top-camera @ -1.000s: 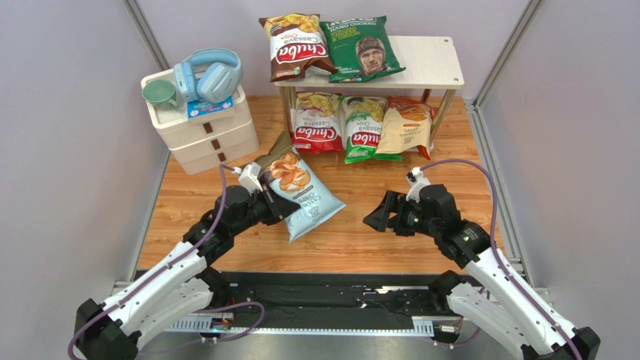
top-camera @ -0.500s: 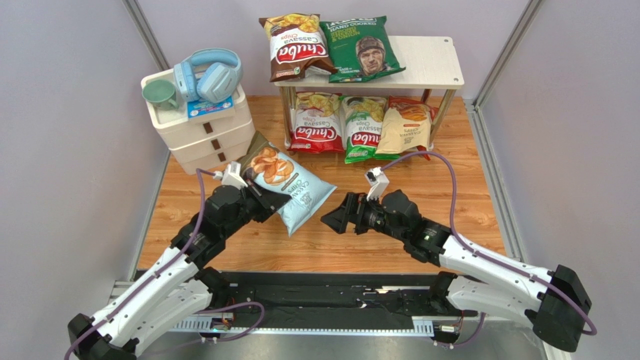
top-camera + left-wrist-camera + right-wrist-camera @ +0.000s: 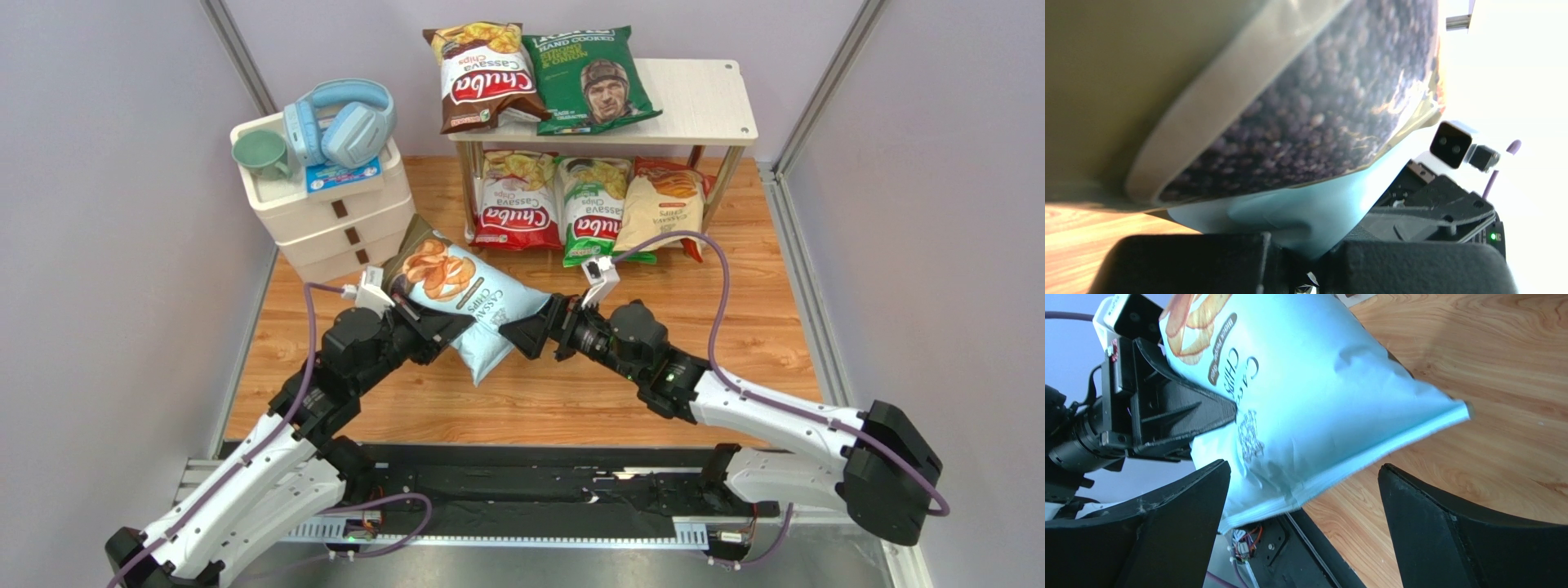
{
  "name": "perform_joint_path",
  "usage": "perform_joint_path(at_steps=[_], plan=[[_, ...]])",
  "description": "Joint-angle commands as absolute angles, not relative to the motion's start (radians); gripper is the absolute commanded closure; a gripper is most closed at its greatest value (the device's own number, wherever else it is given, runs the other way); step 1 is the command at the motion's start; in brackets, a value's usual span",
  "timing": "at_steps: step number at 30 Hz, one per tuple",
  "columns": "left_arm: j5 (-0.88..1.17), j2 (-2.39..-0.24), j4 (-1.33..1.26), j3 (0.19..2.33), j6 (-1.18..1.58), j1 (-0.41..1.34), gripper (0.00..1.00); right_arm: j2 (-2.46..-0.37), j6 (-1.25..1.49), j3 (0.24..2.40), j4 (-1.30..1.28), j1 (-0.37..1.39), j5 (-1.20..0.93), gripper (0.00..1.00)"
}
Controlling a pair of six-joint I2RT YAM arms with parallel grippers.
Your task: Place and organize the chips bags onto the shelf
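My left gripper (image 3: 426, 328) is shut on the lower edge of the light blue chips bag (image 3: 460, 298), holding it tilted above the table. The left wrist view shows its pale blue seam (image 3: 1309, 205) pinched between the jaws (image 3: 1315, 260). My right gripper (image 3: 528, 333) is open at the bag's right corner. In the right wrist view the bag's (image 3: 1321, 398) sealed edge lies between the spread fingers (image 3: 1303, 468) without touching them. On the shelf (image 3: 709, 104), the brown bag (image 3: 481, 76) and the dark green bag (image 3: 593, 80) lie on top. The red (image 3: 515, 202), green (image 3: 594, 211) and cream-orange (image 3: 662, 202) bags stand below.
A white three-drawer unit (image 3: 334, 218) stands at the back left, carrying blue headphones (image 3: 346, 123) and a green cup (image 3: 260, 152). The wooden tabletop (image 3: 748, 306) is fenced by grey walls and metal posts. The shelf top's right third is bare.
My right arm has swung left across the table to the blue bag, its jaws spreading wider. The left gripper has pulled the bag slightly left and back, turning it flatter.
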State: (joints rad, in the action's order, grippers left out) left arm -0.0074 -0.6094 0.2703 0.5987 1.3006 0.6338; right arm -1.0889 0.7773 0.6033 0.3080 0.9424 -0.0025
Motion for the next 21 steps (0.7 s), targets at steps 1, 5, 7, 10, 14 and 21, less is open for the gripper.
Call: perform_joint_path(at_steps=[1,5,7,10,14,21], plan=[[0.041,-0.583,0.204,0.600,1.354,0.630,1.00,-1.158,0.762,0.678,0.463,0.950,0.023,0.02],[0.049,-0.565,0.189,0.588,1.381,0.632,1.00,-1.244,0.775,0.693,0.529,0.953,0.015,0.03],[0.048,-0.551,0.199,0.588,1.385,0.632,1.00,-1.281,0.787,0.693,0.567,0.959,0.018,0.05],[0.052,-0.545,0.199,0.580,1.388,0.630,1.00,-1.311,0.799,0.687,0.610,0.971,0.029,0.11],[0.071,-0.546,0.212,0.572,1.393,0.632,1.00,-1.316,0.798,0.686,0.629,0.989,0.066,0.35],[0.026,-0.497,0.317,0.601,1.351,0.630,0.98,-1.292,0.744,0.722,0.528,1.009,0.101,1.00]])
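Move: The light blue chips bag hangs with its middle about 8 cm to the right hand's left and 5 cm farther out, roughly level, its sealed bottom end nearer still. The left gripper holds the bag about 8 cm to this hand's left, the bag's middle some 5 cm ahead of the left hand and 1 cm to its left. In the shelf, from the right hand, the red bag stands about 24 cm ahead, straight out, and the green cassava bag 22 cm ahead, 13 cm right, both some 12 cm lower. Leftward and a little forward, about 5 cm in all, the right hand slides its open fingers over the blue bag's bottom end, slowing beside the left gripper, then closes them nearly shut and pinches the film there. The left hand keeps its shut grip on the bag, drifting only about 1 cm left and down. ##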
